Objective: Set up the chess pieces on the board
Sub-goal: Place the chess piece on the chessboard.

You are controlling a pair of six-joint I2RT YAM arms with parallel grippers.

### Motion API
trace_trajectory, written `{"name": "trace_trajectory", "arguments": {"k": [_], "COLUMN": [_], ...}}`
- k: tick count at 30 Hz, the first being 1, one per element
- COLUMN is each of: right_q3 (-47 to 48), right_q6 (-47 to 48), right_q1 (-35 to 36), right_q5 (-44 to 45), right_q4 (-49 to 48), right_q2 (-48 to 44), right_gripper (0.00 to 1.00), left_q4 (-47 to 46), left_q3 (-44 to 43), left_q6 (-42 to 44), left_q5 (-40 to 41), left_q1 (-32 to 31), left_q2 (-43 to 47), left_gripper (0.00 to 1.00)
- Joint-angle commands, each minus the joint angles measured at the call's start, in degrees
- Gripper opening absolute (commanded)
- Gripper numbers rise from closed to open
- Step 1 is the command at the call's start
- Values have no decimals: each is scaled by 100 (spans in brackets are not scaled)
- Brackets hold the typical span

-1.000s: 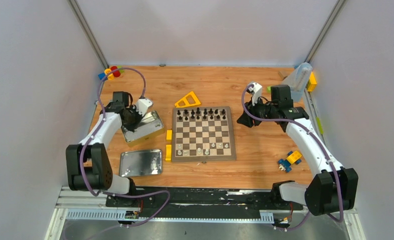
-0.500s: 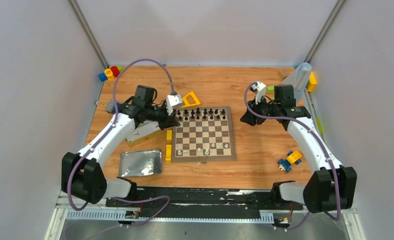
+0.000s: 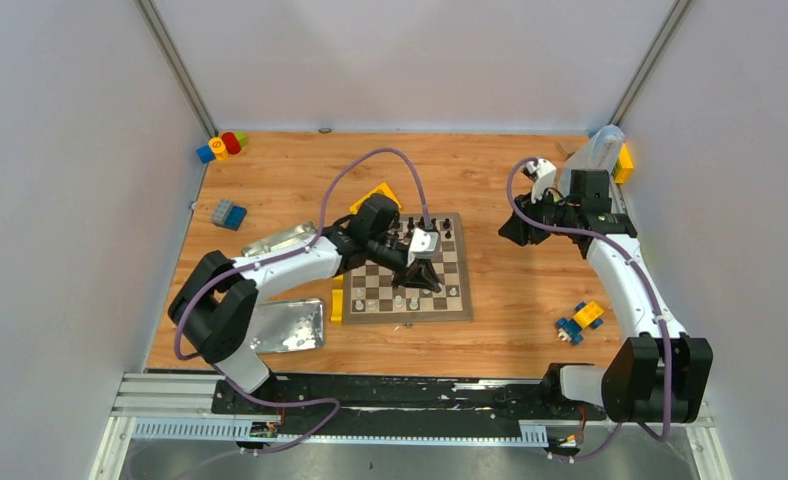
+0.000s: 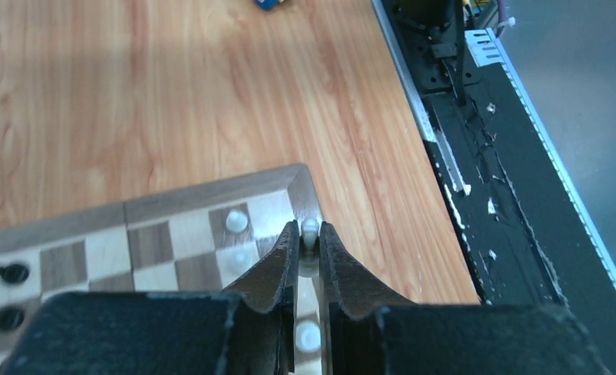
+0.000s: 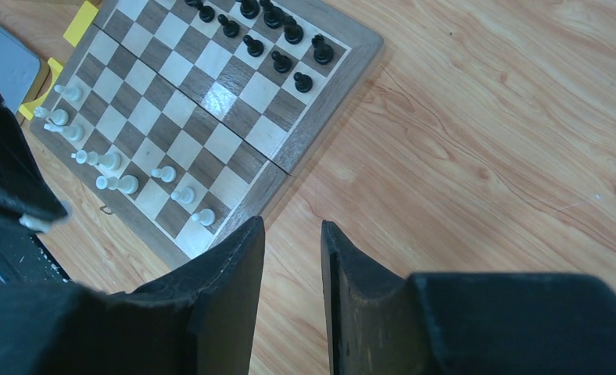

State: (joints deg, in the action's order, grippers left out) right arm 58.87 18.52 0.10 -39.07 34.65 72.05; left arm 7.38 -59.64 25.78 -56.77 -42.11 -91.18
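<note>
The board (image 3: 410, 317) lies mid-table, with black chess pieces (image 3: 440, 226) along its far rows and white ones (image 3: 400, 298) on the near rows. My left gripper (image 3: 425, 276) reaches over the board's near right part. In the left wrist view it (image 4: 310, 227) is shut on a small white piece (image 4: 310, 230), held above the board's corner (image 4: 293, 178). Another white piece (image 4: 236, 221) stands just left of it. My right gripper (image 3: 516, 230) hovers off the board's right side. In the right wrist view it (image 5: 291, 226) is open and empty over bare wood, with the board (image 5: 219, 101) to its left.
Two metal tins (image 3: 283, 325) (image 3: 275, 242) lie left of the board, with yellow blocks (image 3: 337, 300) against its left edge and a yellow triangle (image 3: 372, 193) behind it. A toy car (image 3: 580, 320) sits near right, a grey brick (image 3: 227, 213) at left, and coloured toys (image 3: 220, 146) in the far-left corner.
My left arm has swung from the tin at the left, across the board, to its near right corner. My right gripper has drawn back to the right.
</note>
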Motion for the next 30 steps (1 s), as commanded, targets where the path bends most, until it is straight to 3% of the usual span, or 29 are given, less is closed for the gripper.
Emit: {"name": "trace_trajectory", "arguments": {"k": [1, 16, 30], "right_q3": [-66, -126, -130], "right_q6": [99, 159, 187], "right_q1": [-175, -194, -196], "right_q5": [-37, -184, -240], "right_q4": [-201, -190, -155], "right_q2": [-22, -25, 28], "right_gripper": [33, 34, 34], "left_q4": [-1400, -2801, -2530], "left_q3": [67, 526, 611], "left_q6": [-200, -260, 185], "left_q5": [-372, -282, -173], "left_q1": [-306, -377, -386], "left_q2": [-474, -1481, -1572], "left_gripper": [8, 8, 12]}}
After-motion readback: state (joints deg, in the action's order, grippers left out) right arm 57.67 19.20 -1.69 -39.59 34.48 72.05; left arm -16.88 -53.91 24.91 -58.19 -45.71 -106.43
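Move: The left hand holds a white piece; its likely place, the empty square next to the right end of the board's near row, lies about 3 cm to its right, almost level in reach and roughly 11 cm below. The right-end white pawn stands some 3 cm beyond that square and 3 cm to its right, the nearest back-row piece about 5 cm to its left. From the idle right hand the square is about 10 cm back, 11 cm left and 15 cm below. The left hand ends its carry across the board with a last 3–4 cm to the right, then sinks almost straight down, about 8 cm in all, towards the empty near-row squares behind the right-hand white pawns, quick at first and easing to a creep. The fingers stay shut on the white piece and keep pointing to the right and slightly down, with barely 5 degrees of turn. ##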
